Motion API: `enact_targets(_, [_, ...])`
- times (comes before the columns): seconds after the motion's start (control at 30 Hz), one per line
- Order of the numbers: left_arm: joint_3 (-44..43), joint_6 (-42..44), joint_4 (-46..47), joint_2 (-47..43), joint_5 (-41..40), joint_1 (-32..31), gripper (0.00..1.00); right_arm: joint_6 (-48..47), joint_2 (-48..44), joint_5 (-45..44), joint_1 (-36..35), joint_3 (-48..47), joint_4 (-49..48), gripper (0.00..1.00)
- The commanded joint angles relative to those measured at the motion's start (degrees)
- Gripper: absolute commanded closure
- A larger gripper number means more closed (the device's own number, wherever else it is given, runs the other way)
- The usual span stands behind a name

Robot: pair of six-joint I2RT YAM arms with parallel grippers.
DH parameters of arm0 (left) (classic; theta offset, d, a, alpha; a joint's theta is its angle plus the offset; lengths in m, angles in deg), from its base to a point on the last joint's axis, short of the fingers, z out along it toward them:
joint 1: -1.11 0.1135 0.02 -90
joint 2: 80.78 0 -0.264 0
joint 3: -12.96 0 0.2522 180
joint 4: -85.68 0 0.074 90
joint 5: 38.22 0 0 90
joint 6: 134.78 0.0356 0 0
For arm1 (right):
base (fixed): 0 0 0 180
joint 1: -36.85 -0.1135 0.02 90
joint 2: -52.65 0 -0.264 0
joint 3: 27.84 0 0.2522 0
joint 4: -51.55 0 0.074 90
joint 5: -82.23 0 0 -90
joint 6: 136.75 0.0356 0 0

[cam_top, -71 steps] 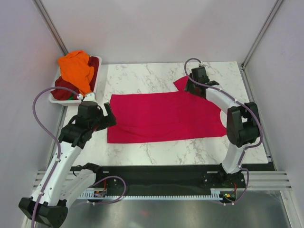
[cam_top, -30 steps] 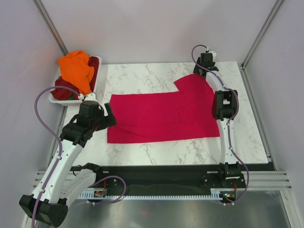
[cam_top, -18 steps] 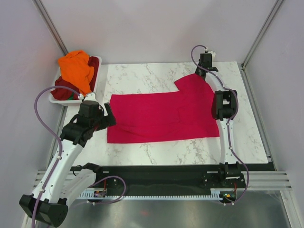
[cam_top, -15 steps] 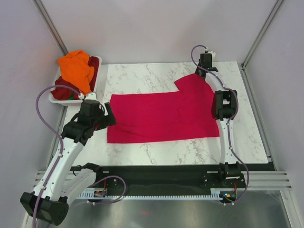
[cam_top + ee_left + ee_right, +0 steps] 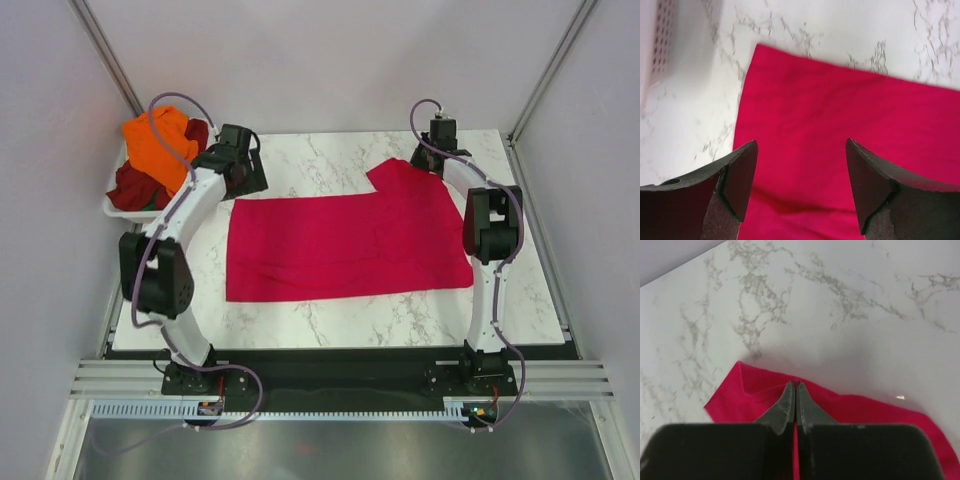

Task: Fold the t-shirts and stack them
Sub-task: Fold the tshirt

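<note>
A crimson-pink t-shirt (image 5: 345,245) lies spread flat on the marble table, one sleeve pointing to the far right. My left gripper (image 5: 251,180) hovers over its far left corner, open, with only cloth (image 5: 840,130) below the gap (image 5: 801,145). My right gripper (image 5: 428,158) is shut on the far edge of that sleeve (image 5: 755,395), its tips (image 5: 794,384) pinching the cloth. An orange t-shirt (image 5: 160,145) and a dark maroon t-shirt (image 5: 135,185) lie heaped in the basket.
The white plastic basket (image 5: 112,209) stands at the table's far left edge; its perforated wall (image 5: 662,40) shows in the left wrist view. Bare marble (image 5: 320,160) runs behind the shirt, and more lies in front. Frame posts and grey walls enclose the table.
My left arm has swung from the shirt's near left side to its far left corner. The right gripper has shut on the sleeve edge and shifted slightly.
</note>
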Motion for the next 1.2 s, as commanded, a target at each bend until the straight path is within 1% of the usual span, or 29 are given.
enact_targets(0.0, [-9.27, 2.84, 1.86, 12.09, -2.02, 1.19, 0.22, 2.89, -9.41, 6.11, -0.38, 7.65, -6.88, 1.0])
enact_targets(0.03, [-13.3, 3.45, 1.86, 14.49, -2.1, 1.36, 0.23, 2.89, -10.55, 6.29, -0.3, 9.35, -7.15, 1.0])
enact_targets(0.07, [-15.17, 3.55, 1.77, 16.69, -2.54, 1.45, 0.23, 2.72, -12.21, 6.9, -0.29, 11.97, -7.5, 1.0])
enact_targets(0.13, [-19.12, 3.98, 1.77, 21.96, -2.46, 1.63, 0.24, 1.75, -13.37, 7.35, -0.21, 13.57, -7.6, 1.0])
enact_targets(0.23, [-21.42, 3.81, 1.77, 25.84, -2.9, 2.15, 0.24, 1.83, -14.87, 7.52, 0.23, 15.69, -7.6, 1.0])
enact_targets(0.37, [-20.55, 3.81, 1.77, 27.87, -3.34, 3.64, 0.25, 2.63, -14.78, 10.07, 0.76, 15.51, -7.68, 1.0])
enact_targets(0.53, [-20.81, 2.93, 2.3, 30.6, -1.84, 5.49, 0.26, 3.5, -14.08, 12.62, 0.76, 15.43, -8.56, 1.0])
enact_targets(0.7, [-22.21, 3.2, 2.38, 33.23, -1.4, 7.51, 0.27, 3.68, -12.41, 13.5, 0.76, 15.51, -8.74, 1.0])
enact_targets(0.9, [-24.14, 3.81, 2.38, 36.75, -1.32, 7.78, 0.29, 3.42, -11.79, 13.67, 1.11, 15.34, -8.65, 1.0])
enact_targets(0.97, [-25.46, 3.89, 2.12, 38.33, -0.45, 7.96, 0.34, 3.5, -11.62, 13.85, 1.46, 15.51, -8.74, 1.0])
enact_targets(1.0, [-25.82, 3.9, 2.29, 38.33, -0.44, 7.96, 0.35, 3.51, -11.44, 13.85, 1.46, 15.43, -8.74, 1.0])
enact_targets(1.07, [-25.99, 3.64, 2.38, 38.25, -1.05, 7.96, 0.41, 3.51, -11.27, 14.11, 1.81, 15.43, -8.74, 1.0])
enact_targets(1.1, [-26.43, 3.9, 2.3, 38.51, -0.88, 7.96, 0.45, 3.68, -11.18, 14.11, 1.9, 15.43, -8.74, 1.0])
enact_targets(1.13, [-26.43, 4.16, 2.3, 38.6, -0.53, 7.87, 0.52, 3.59, -11.18, 14.2, 1.99, 15.43, -8.65, 1.0])
enact_targets(1.17, [-26.43, 4.25, 2.3, 38.6, 0.09, 7.96, 0.54, 3.59, -11.09, 14.2, 2.25, 15.43, -8.74, 1.0])
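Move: The shirt's far-left corner, flat on the table, is some 11 cm ahead of the open left hand, 5 cm to its left and 15 cm below. The laundry bin stands about 23 cm left of that corner and 6 cm farther out; the shirt's near-left corner is about 30 cm back from it. From the right hand, already shut on the shirt's far-right part, the far-left corner lies about 57 cm left and 10 cm back, and the sleeve some 12 cm left and 2 cm back. The left hand swoops down some 15 cm and forward about 11 cm, most of the reach coming early, then veers about 5 cm left as it sinks with its fingers tipping a further 10 degrees or so down, and straddles the shirt's far-left corner while the open fingers begin to close, still short of a pinch. The right hand keeps its pinch on the shirt's far-right part, draws it back and up about 4 cm each and slightly left, with its left side rolling up about 10 degrees, and from early on nearly holds still there. ##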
